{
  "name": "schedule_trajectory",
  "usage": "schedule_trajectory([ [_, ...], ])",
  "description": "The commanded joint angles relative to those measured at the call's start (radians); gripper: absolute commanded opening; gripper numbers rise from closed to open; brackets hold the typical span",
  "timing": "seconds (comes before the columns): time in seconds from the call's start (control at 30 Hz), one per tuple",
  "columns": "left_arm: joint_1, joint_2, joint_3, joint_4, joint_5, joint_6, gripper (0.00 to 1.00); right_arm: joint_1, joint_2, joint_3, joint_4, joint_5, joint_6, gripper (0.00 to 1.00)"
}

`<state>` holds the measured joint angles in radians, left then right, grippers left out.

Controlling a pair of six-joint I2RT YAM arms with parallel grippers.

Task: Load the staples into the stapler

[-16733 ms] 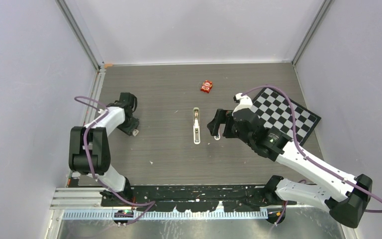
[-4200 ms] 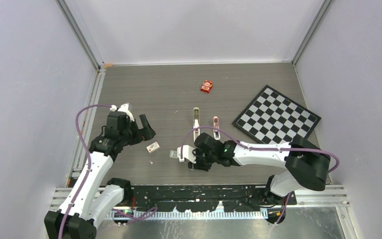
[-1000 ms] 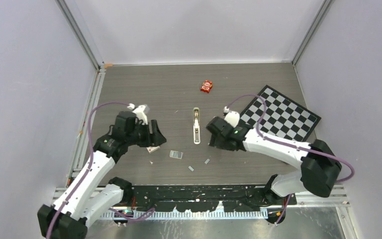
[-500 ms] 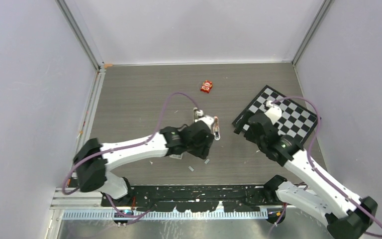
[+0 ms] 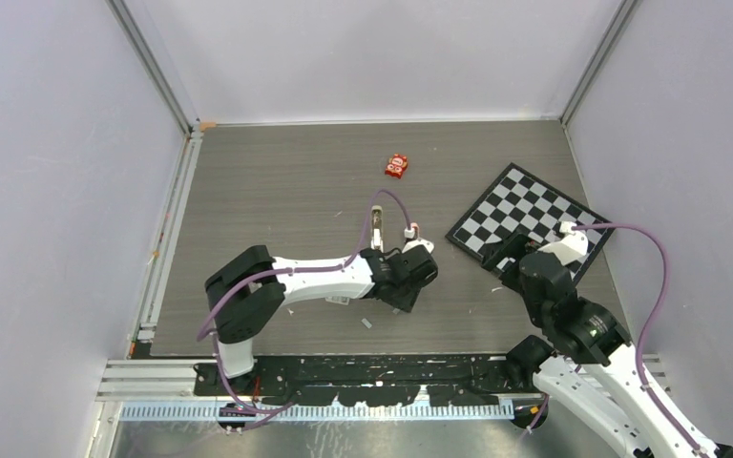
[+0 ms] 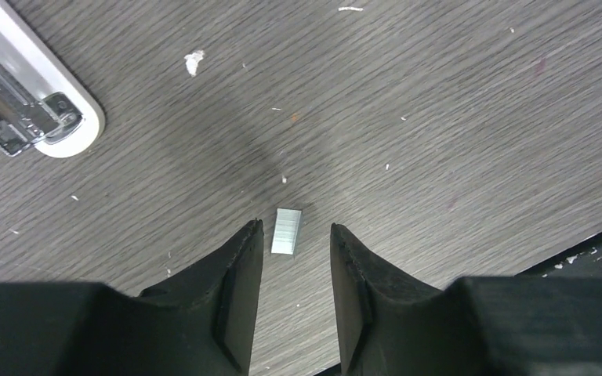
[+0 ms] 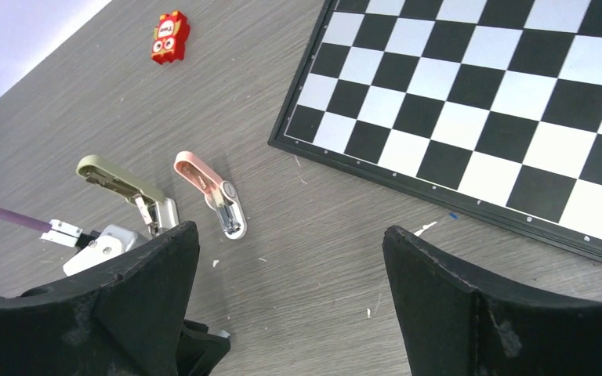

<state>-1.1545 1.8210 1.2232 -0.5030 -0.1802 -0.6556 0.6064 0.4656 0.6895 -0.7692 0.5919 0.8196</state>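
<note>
A tiny silvery strip of staples (image 6: 286,232) lies flat on the table. My left gripper (image 6: 295,227) is open, one fingertip on each side of the strip and neither touching it. Seen from above, the left gripper (image 5: 404,298) reaches across the table's middle, just in front of the stapler (image 5: 376,221). The stapler (image 7: 117,178) is a slim olive-grey bar with its metal channel showing. Another small staple strip (image 5: 366,322) lies nearer the front edge. My right gripper (image 7: 288,231) is wide open and empty, drawn back to the right gripper (image 5: 503,256) position beside the checkerboard.
A pink-and-white piece (image 7: 213,194) lies just right of the stapler, and its white end (image 6: 55,125) shows at the left wrist view's top left. A checkerboard (image 5: 532,221) lies at the right. A red packet (image 5: 397,165) sits further back. White specks dot the wood.
My left arm swung from the left side across to the middle and came over the staple strip, its jaws narrowing. My right arm pulled back to the right and stayed open.
</note>
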Motion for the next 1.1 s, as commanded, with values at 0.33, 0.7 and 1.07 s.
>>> schedule_trajectory([
  [0.33,-0.022,0.059,0.048,0.010,-0.047,-0.009,0.32,-0.002,-0.022,-0.020,-0.030,0.053,0.038,0.91],
  [0.7,-0.022,0.073,0.044,-0.008,-0.077,-0.001,0.24,-0.002,-0.013,-0.034,-0.017,0.033,0.040,0.90],
  [1.07,-0.018,0.046,0.024,-0.007,-0.058,-0.006,0.14,-0.002,0.027,-0.055,0.057,-0.065,-0.011,0.90],
])
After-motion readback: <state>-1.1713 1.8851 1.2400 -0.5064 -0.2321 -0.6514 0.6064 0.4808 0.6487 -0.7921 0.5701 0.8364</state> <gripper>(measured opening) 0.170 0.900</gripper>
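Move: The left hand hangs almost straight over a short strip of staples, which lies about 2 cm below its half-open fingertips. From this hand the olive stapler stands open about 14 cm ahead and 4 cm left, the pink stapler about 14 cm ahead and 4 cm right; another bit of staples lies 6 cm left and 3 cm back. From the right hand the strip is some 23 cm left, 3 cm back and 17 cm below. With its fingers pointing steeply down, the left hand sinks about 2 cm onto the short strip of staples lying in front of the two staplers, stops there and narrows its fingers steadily until both tips pinch the strip by its sides, the wrist turning barely 5 degrees. The right hand, empty and wide open near the checkerboard, stays well clear and sinks some 2.5 cm, mostly early on and again at the end. ##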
